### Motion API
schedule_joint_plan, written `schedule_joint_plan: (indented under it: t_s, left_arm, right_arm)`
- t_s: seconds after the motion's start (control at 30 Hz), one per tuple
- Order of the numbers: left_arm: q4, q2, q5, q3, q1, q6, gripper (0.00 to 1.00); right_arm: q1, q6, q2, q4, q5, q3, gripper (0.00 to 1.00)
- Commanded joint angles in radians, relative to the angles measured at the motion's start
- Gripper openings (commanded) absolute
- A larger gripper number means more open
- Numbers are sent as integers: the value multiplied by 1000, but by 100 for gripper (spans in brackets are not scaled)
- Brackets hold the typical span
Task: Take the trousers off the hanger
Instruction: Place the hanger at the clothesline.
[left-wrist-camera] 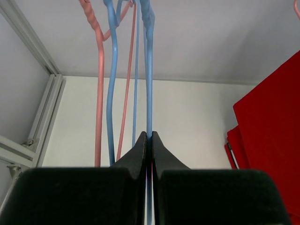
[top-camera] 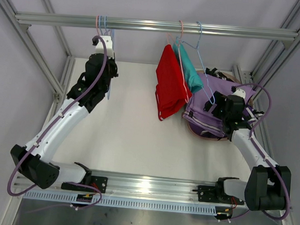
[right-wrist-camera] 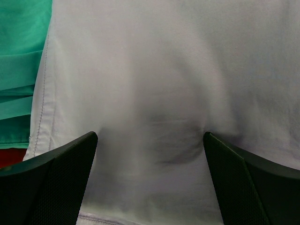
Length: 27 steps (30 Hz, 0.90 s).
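Red trousers and teal trousers hang on hangers from the rail. Lilac trousers lie on a heap at the right. My right gripper stands open, and its fingers press down into the lilac cloth, which bulges between them. Teal cloth shows to their left. My left gripper is shut on the wire of a bare blue hanger at the rail's left end. The red trousers are to its right.
A pink hanger and another blue one hang bare beside the held wire. Another blue hanger holds the teal pair. The heap rests in a round basket with patterned purple cloth. Frame posts stand on both sides.
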<state>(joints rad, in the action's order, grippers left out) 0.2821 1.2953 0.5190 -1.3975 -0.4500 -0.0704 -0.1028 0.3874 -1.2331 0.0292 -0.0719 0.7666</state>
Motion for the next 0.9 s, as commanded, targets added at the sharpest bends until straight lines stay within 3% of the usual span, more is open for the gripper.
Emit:
schedule_joint_plan:
  t_s: [0.0,0.3,0.7,0.87]
  left_arm:
    - [17,-40,9,29,11,-55,1]
    - [84,-129,-20,92,11,-132,6]
    - [158,-240,-129,57,10,-178,30]
    - [183,-255,-194,29,7,-201,32]
  right_arm:
    - [-2,5,-34,12,57,-9,99]
    - [-3,2,-29,26,60,-4,99]
    - [-3,1,-23,31,90,-3,100]
    - [-3,-1,-22,32,95,-3,99]
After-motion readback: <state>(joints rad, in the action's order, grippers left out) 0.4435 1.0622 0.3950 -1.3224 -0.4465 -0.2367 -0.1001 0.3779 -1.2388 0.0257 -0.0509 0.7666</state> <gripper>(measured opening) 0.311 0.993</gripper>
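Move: The left hand pinches the near arm of the blue hanger, whose hook already sits on the clothesline rail, roughly 12 cm ahead, 6 cm left and 16 cm above the hand. The two hung hangers are about 4 cm to its left and 4 cm ahead; the red trousers hang some 34 cm right and 3 cm ahead, a little lower. From the idle right hand, that rail spot lies about 68 cm left, 14 cm ahead and 35 cm up. The left fingers let go of the blue hanger's near arm, opening from shut to about a third while the hand draws straight back from the rail, about 6.5 cm, rising only slightly. The wrist rolls some 10 degrees, its left side dipping. ##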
